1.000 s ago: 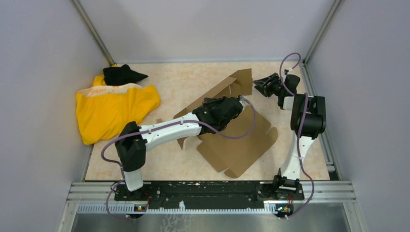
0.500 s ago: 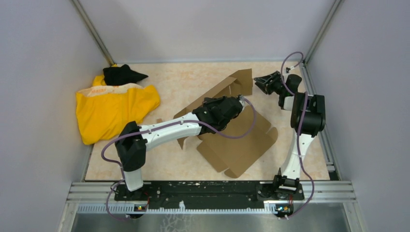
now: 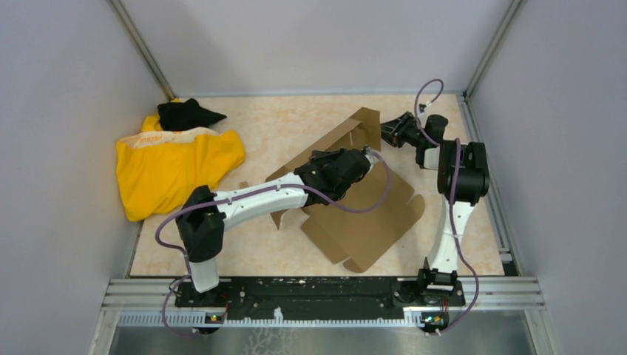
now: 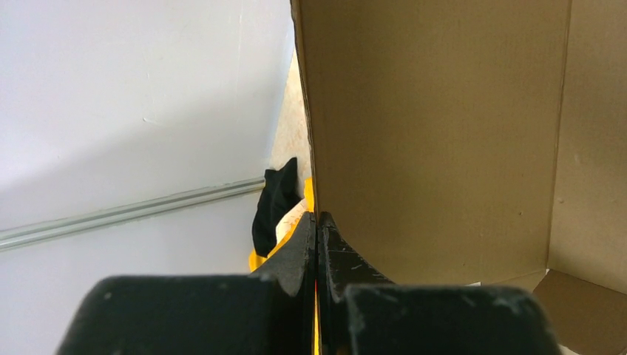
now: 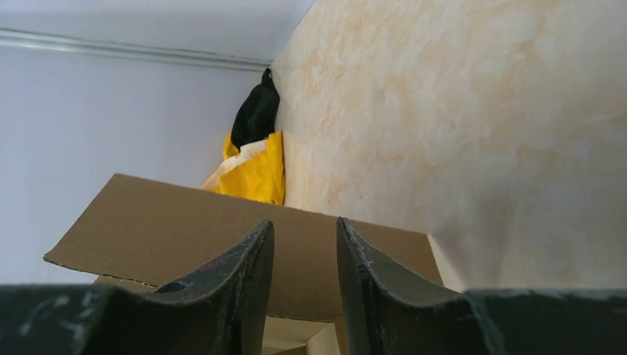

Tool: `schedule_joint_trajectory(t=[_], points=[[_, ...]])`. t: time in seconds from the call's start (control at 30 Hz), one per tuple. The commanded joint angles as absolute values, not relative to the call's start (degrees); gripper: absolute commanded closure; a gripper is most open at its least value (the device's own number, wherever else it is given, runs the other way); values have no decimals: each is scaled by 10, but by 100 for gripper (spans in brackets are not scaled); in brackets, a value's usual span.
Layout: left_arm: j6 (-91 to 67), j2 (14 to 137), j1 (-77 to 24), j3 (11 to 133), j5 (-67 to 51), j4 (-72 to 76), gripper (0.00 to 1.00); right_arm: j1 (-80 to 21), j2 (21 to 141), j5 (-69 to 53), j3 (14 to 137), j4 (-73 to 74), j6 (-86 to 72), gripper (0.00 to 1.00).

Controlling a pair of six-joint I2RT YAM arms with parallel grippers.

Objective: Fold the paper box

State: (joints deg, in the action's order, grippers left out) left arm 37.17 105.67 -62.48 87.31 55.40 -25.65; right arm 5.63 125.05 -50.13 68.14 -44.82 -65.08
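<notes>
The paper box [image 3: 370, 214] is a brown cardboard sheet lying flat mid-table, with one long panel [image 3: 347, 137] raised on edge. My left gripper [image 3: 364, 158] is shut, its tips at that panel's edge. In the left wrist view the panel [image 4: 429, 133] rises just right of the closed left gripper [image 4: 316, 216]; a yellow sliver shows between the fingers, but the panel's edge is pinched between their tips. My right gripper [image 3: 387, 132] is open beside the panel's far right end. The right wrist view shows the cardboard face [image 5: 185, 222] just beyond the right gripper [image 5: 304, 222], nothing between its fingers.
A yellow cloth [image 3: 174, 166] with a black cloth [image 3: 185, 113] on top lies at the back left. Grey walls close in the table on three sides. A small brown scrap [image 3: 242, 185] sits left of the sheet.
My right gripper has swung left, up to the raised panel's end, with its jaws a little narrower. The left arm has not moved, but the cardboard's raised end flap has been pushed a little left.
</notes>
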Motion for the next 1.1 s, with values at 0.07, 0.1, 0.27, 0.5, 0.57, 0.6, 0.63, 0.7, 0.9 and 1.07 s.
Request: schedule_joint_trajectory(t=[0.07, 0.1, 0.27, 0.5, 0.57, 0.6, 0.63, 0.7, 0.9, 1.07], points=[[370, 1052, -617, 858, 544, -244, 100, 46, 1194, -528, 633, -502, -634, 64], [370, 1052, -617, 858, 543, -244, 100, 45, 1188, -529, 623, -510, -635, 64], [370, 1051, -616, 856, 541, -241, 100, 44, 1164, -538, 582, -534, -637, 64], [373, 1050, -614, 858, 542, -239, 100, 41, 1132, -557, 542, -561, -639, 65], [373, 1052, -614, 858, 542, -239, 100, 38, 1125, -564, 539, -558, -632, 65], [373, 1052, -615, 859, 542, -239, 100, 36, 1121, -566, 538, -554, -627, 65], [374, 1053, -616, 859, 542, -239, 100, 33, 1117, -569, 537, -549, -620, 65], [374, 1055, -616, 860, 542, -239, 100, 29, 1109, -570, 535, -531, -602, 65], [373, 1056, -616, 862, 538, -240, 100, 21, 1087, -567, 519, -499, -541, 65], [373, 1060, -625, 859, 542, -241, 100, 16, 1082, -558, 497, -512, -508, 65]])
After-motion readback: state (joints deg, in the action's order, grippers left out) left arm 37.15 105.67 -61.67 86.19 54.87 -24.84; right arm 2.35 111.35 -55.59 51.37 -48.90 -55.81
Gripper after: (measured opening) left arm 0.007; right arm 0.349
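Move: The open right hand is just outside the box's end flap, whose middle lies about 4 cm to its left, 1 cm ahead and 2 cm below. From the right hand, the long side wall's middle is some 17 cm left and 4 cm back, and the flat bottom panel's is roughly 4 cm left, 20 cm back and 9 cm down. From the left hand, still pinching the wall's edge, the flap is around 12 cm right, 7 cm ahead and 6 cm lower. Right hand sweeps back about 8 cm and left 4, pushing the end flap inward; left keeps its pinch. ##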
